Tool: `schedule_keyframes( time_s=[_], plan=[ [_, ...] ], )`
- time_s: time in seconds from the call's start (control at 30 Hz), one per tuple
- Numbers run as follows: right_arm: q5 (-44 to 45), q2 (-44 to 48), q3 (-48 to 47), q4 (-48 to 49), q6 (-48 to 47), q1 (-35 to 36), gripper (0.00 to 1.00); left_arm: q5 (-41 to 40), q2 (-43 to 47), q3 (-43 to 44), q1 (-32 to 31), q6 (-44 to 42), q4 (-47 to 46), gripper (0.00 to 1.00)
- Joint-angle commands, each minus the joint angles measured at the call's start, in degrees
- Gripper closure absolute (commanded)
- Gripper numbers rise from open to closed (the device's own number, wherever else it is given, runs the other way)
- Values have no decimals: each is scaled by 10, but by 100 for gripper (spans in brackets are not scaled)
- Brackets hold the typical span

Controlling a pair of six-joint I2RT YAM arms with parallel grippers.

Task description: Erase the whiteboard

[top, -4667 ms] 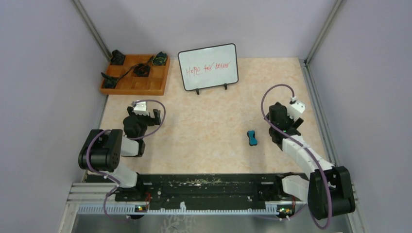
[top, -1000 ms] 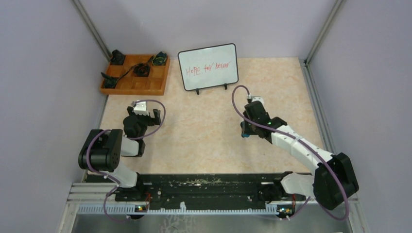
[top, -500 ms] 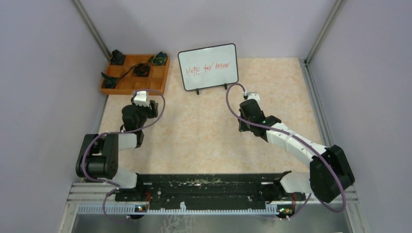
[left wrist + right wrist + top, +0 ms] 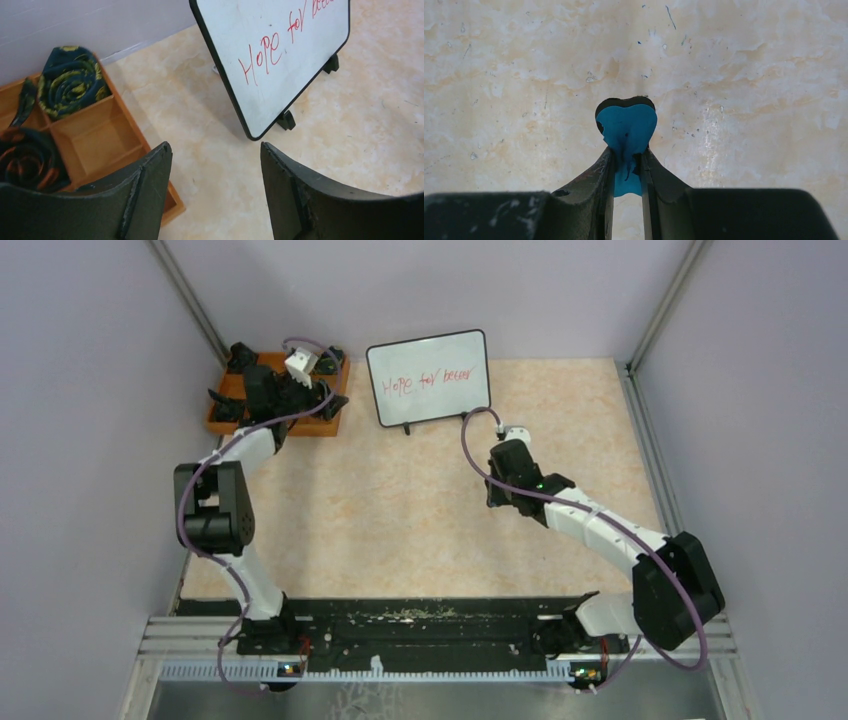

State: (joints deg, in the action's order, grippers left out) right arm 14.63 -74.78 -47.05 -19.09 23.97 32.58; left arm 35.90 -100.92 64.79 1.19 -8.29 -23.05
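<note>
The whiteboard (image 4: 428, 378) stands on two black feet at the back of the table, with red handwriting across it. In the left wrist view the whiteboard (image 4: 280, 55) is just ahead and to the right. My left gripper (image 4: 322, 402) hangs open over the right edge of the orange tray, left of the board, with nothing between its fingers (image 4: 150, 180). My right gripper (image 4: 497, 496) hovers over the table in front of the board's right foot. It is shut on a blue eraser (image 4: 626, 125), which sticks out past the fingertips.
An orange wooden compartment tray (image 4: 300, 422) sits at the back left and holds several dark rolled items (image 4: 72, 75). Grey walls and metal posts close in the back and sides. Both arm bases are on the black rail at the near edge.
My left arm has reached far forward from the near left to the tray beside the board, its jaws somewhat narrower. The right gripper has moved a good way toward the board with the eraser.
</note>
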Motion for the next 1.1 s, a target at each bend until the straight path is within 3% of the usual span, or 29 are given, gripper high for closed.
schedule_keyframes(
  time_s=[0.0,0.57,1.07],
  plan=[
    [2,24,-27,10,-8,6,100,149,-94,143,6,-15,167,29],
    [0,23,-24,28,-18,6,100,231,-306,453,7,90,195,30],
    [-9,16,-28,51,-16,6,100,244,-402,572,-8,142,172,31]
  ],
)
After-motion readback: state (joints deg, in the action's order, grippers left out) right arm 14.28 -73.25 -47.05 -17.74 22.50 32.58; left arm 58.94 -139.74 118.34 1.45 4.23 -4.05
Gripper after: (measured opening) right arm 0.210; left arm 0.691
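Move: The whiteboard stands upright, its middle about 24 cm to the left hand's right and 9 cm farther out, at about the hand's height; its near left edge is only some 9 cm to the right and 7 cm ahead. The wooden box's middle lies about 19 cm left, 14 cm ahead and 11 cm below the hand, its dark cloth roll 11 cm left, 22 cm ahead and 10 cm down. From the right hand the whiteboard's middle is about 29 cm ahead, 15 cm left and 7 cm higher. The right fingers keep the eraser pinched and almost still, rising about 1 cm. The left hand, open wide, reaches forward about 11 cm and some 5 cm to its right, towards the whiteboard's left edge, dipping, rising and dipping again. Its wrist swings about 20 degrees clockwise while tipping down and rolling its left side lower; no touch on the board can be made out. ##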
